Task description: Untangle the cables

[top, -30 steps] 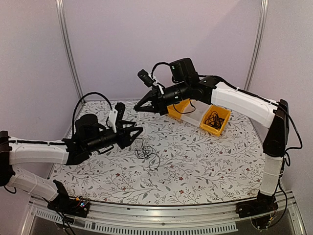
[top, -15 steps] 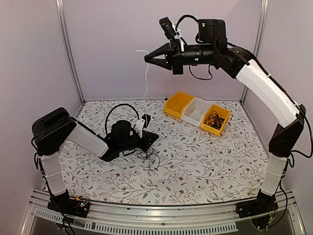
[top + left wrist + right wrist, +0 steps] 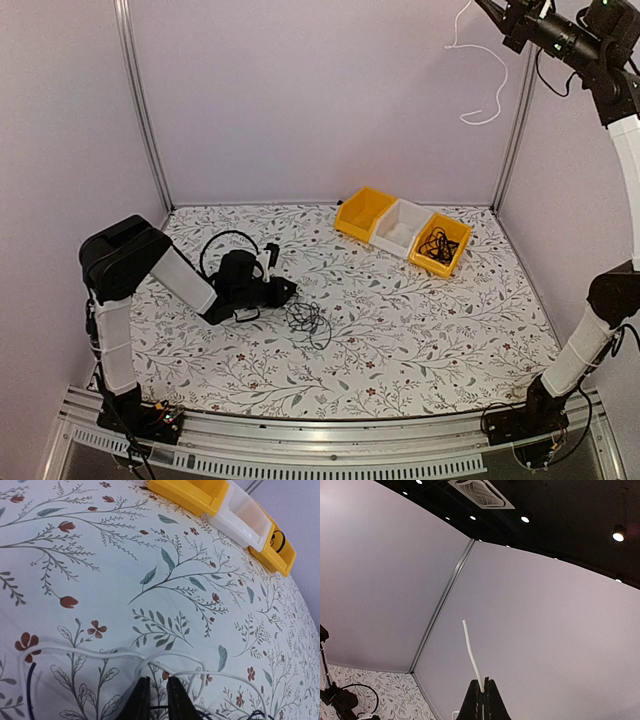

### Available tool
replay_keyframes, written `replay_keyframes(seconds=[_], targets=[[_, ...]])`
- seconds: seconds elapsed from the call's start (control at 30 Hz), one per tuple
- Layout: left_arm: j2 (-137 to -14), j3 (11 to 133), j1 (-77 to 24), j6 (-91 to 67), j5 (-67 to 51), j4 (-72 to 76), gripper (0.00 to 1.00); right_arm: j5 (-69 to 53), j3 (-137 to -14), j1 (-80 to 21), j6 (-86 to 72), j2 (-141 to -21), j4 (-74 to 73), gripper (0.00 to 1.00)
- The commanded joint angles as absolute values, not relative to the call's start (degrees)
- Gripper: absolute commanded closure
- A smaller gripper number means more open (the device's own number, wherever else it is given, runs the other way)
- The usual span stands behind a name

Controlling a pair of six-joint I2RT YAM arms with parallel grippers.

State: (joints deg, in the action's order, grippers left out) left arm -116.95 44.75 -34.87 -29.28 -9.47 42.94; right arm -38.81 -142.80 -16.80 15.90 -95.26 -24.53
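My right gripper (image 3: 487, 6) is raised to the top right corner, shut on a white cable (image 3: 487, 88) that dangles free in the air. In the right wrist view the cable (image 3: 472, 652) sticks up from the closed tips (image 3: 482, 686). My left gripper (image 3: 286, 292) lies low on the table, just left of a small clump of thin black cables (image 3: 308, 320). In the left wrist view its jaws (image 3: 155, 696) stand a narrow gap apart with nothing held. Another white cable (image 3: 95, 652) loops on the cloth right at the tips. More black cables (image 3: 436, 246) lie in the right yellow bin.
Three bins stand in a row at the back right: yellow (image 3: 352, 222), white (image 3: 389, 240), yellow (image 3: 455, 232). They also show in the left wrist view (image 3: 187, 492). A floral cloth (image 3: 420, 320) covers the table. Walls and frame posts (image 3: 140, 110) close in the back and sides.
My right arm swung from above the bins up to the top right corner, lifting the white cable clear of the table. My left arm dropped to the table beside the black clump and narrowed its jaws.
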Motion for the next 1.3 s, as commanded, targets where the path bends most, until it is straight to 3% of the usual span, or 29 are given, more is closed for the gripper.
replay_keyframes(seconds=[0.0,0.27,0.6,1.27], targets=[[-115.06,41.27,-33.85,-31.84,-12.35,44.48,0.87,-34.78,-137.32,-16.18,17.1,-94.43,-23.55,1.0],[-104.11,37.4,-33.94,-32.36,-13.82,43.94,0.75,-31.49,-123.11,-13.38,20.17,-91.37,-21.37,1.0],[-88.1,34.59,-34.36,-30.16,-10.56,36.84,0.7,-32.11,-110.41,-12.96,17.87,-90.19,-16.23,1.0],[-72.77,31.53,-35.27,-25.84,-3.74,26.78,0.68,-32.42,-118.24,-11.9,14.71,-103.42,-13.08,1.0]])
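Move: The white bin, over which the right hand is bringing the white cable, lies roughly 31 cm ahead of that hand, 3 cm to its left and 65 cm below. The yellow bin holding black cable is about 25 cm ahead and 8 cm to the right; the empty yellow bin is some 39 cm ahead and 14 cm left. From the low left hand, the cable tangle's middle lies about 8 cm back, 5 cm right and slightly below. The white cable, still pinched in the shut right fingers, is carried down about 20 cm and forward some 17 cm towards the bins, easing off briefly midway while the hand tips down. From beside the tangle, the left hand opens its fingers partway and draws back slightly, then rises some 18 cm, drifting back and left. ##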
